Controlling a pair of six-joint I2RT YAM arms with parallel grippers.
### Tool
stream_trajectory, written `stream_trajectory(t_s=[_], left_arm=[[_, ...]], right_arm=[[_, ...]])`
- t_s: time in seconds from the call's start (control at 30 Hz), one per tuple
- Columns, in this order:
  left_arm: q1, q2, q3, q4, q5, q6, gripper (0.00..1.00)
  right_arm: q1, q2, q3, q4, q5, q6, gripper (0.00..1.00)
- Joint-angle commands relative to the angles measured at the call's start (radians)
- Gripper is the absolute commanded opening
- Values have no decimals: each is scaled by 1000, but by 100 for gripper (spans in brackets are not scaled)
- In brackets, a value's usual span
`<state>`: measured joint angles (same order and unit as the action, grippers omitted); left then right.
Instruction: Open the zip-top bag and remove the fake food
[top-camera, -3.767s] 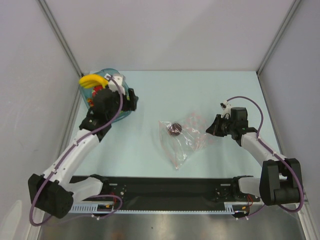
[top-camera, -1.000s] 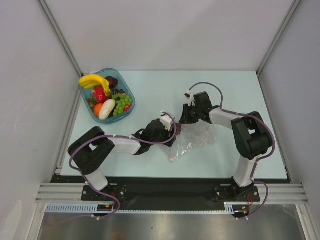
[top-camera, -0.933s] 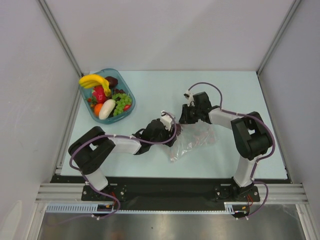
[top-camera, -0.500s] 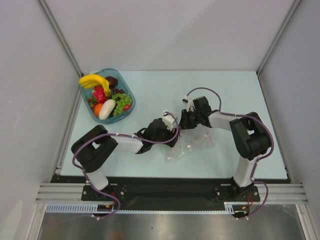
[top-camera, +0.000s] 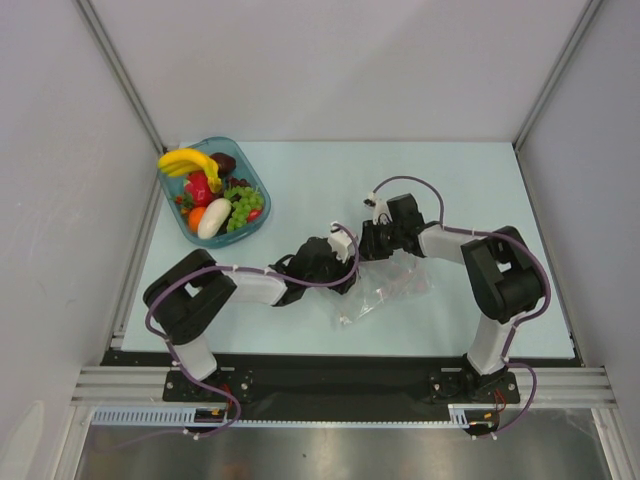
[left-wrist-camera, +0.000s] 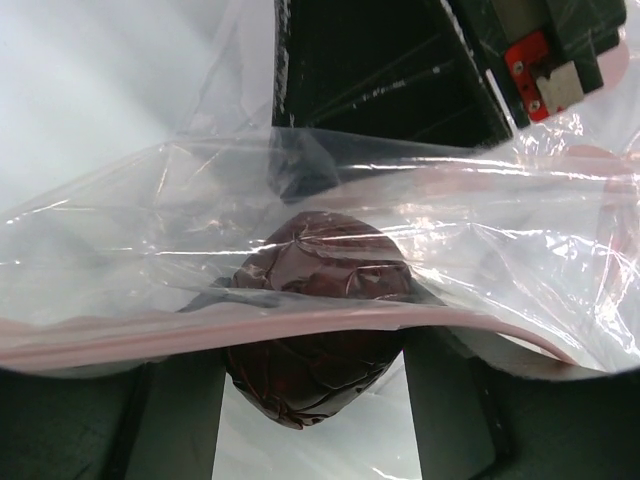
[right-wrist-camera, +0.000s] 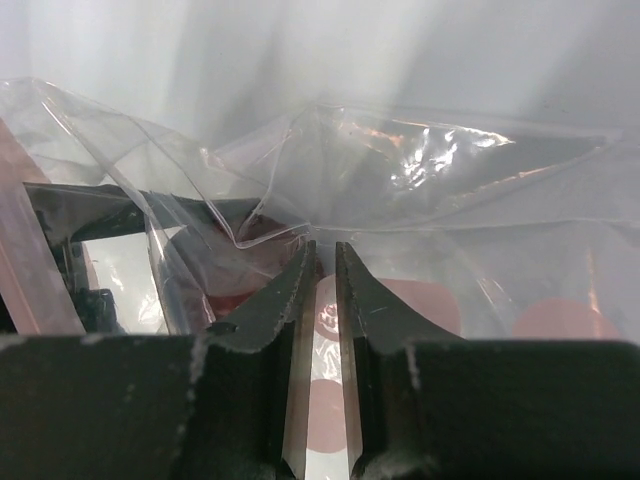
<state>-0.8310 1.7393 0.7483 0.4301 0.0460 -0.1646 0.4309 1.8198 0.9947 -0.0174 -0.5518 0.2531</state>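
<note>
The clear zip-top bag (top-camera: 392, 290) lies crumpled at the table's middle between both arms. In the left wrist view its pink zip strip (left-wrist-camera: 300, 328) crosses a dark purple piece (left-wrist-camera: 300, 385) of fake food. My left gripper (top-camera: 350, 270) (left-wrist-camera: 315, 340) has reached to the bag's mouth. The piece fills the gap between its fingers (left-wrist-camera: 180, 420), which touch it on both sides. My right gripper (top-camera: 366, 244) (right-wrist-camera: 322, 250) is nearly closed, with a fold of the bag's film pinched at its tips. More fake food lies in the teal tray (top-camera: 256, 190).
The tray stands at the far left, close to the left wall, holding a banana (top-camera: 185, 160), green grapes (top-camera: 240, 206), an orange and a white oval piece (top-camera: 213, 220). Side walls and a back wall enclose the table.
My left gripper moved far to the right and down into the bag's mouth and its jaws narrowed onto the purple piece. My right gripper edged left with the bag's film, and the bag shifted slightly.
</note>
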Motion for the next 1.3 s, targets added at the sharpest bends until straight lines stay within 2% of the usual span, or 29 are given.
stream_trajectory(t_s=[0.0,0.1,0.27,0.63,0.93,1.13,1.23,1.27], left_arm=[[4,-58,-15,-50,23,16,2],[4,-125,-36,-94,23,8,0],[4,-260,-61,-172,25,0,3],[6,-418,-70,-367,-6,2,9],[26,-621,-92,-511,41,-23,14],[119,-785,-92,-631,69,-99,18],[222,-879,-72,-666,54,-113,19],[290,-908,-57,-669,45,-115,20]], right_arm=[[-4,-62,-16,22,38,-5,18],[-21,-89,-31,22,72,0,18],[-58,-108,-39,-16,96,-11,18],[-92,-171,-85,-42,153,-28,18],[-123,-212,-99,-65,158,-40,18],[-133,-235,-100,-73,158,-41,19],[-130,-267,-97,-81,158,-40,19],[-132,-287,-99,-87,161,-40,19]])
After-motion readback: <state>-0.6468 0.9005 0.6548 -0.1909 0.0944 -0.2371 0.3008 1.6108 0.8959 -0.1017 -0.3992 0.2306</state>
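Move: The dark red food is already between the left hand's fingers, half under the bag's upper film. The blue bin it is bound for is centred about 32 cm to that hand's left and 24 cm farther out, at much the same height; the green grapes in it are some 26 cm left and 18 ahead. The bag's middle lies about 8 cm to the right and 2 back. From the right hand, the dark red food is about 5 cm back and 2 left. The dark red food, kept in the left hand's grip, is drawn back and left out of the bag's mouth, then lifted, some 14 cm up and 12 left in all, speeding up leftward towards the bin at the end. The right hand, fingers still nearly shut, backs off about 7.5 cm to the right, rising slightly and turning some 10 degrees clockwise. ##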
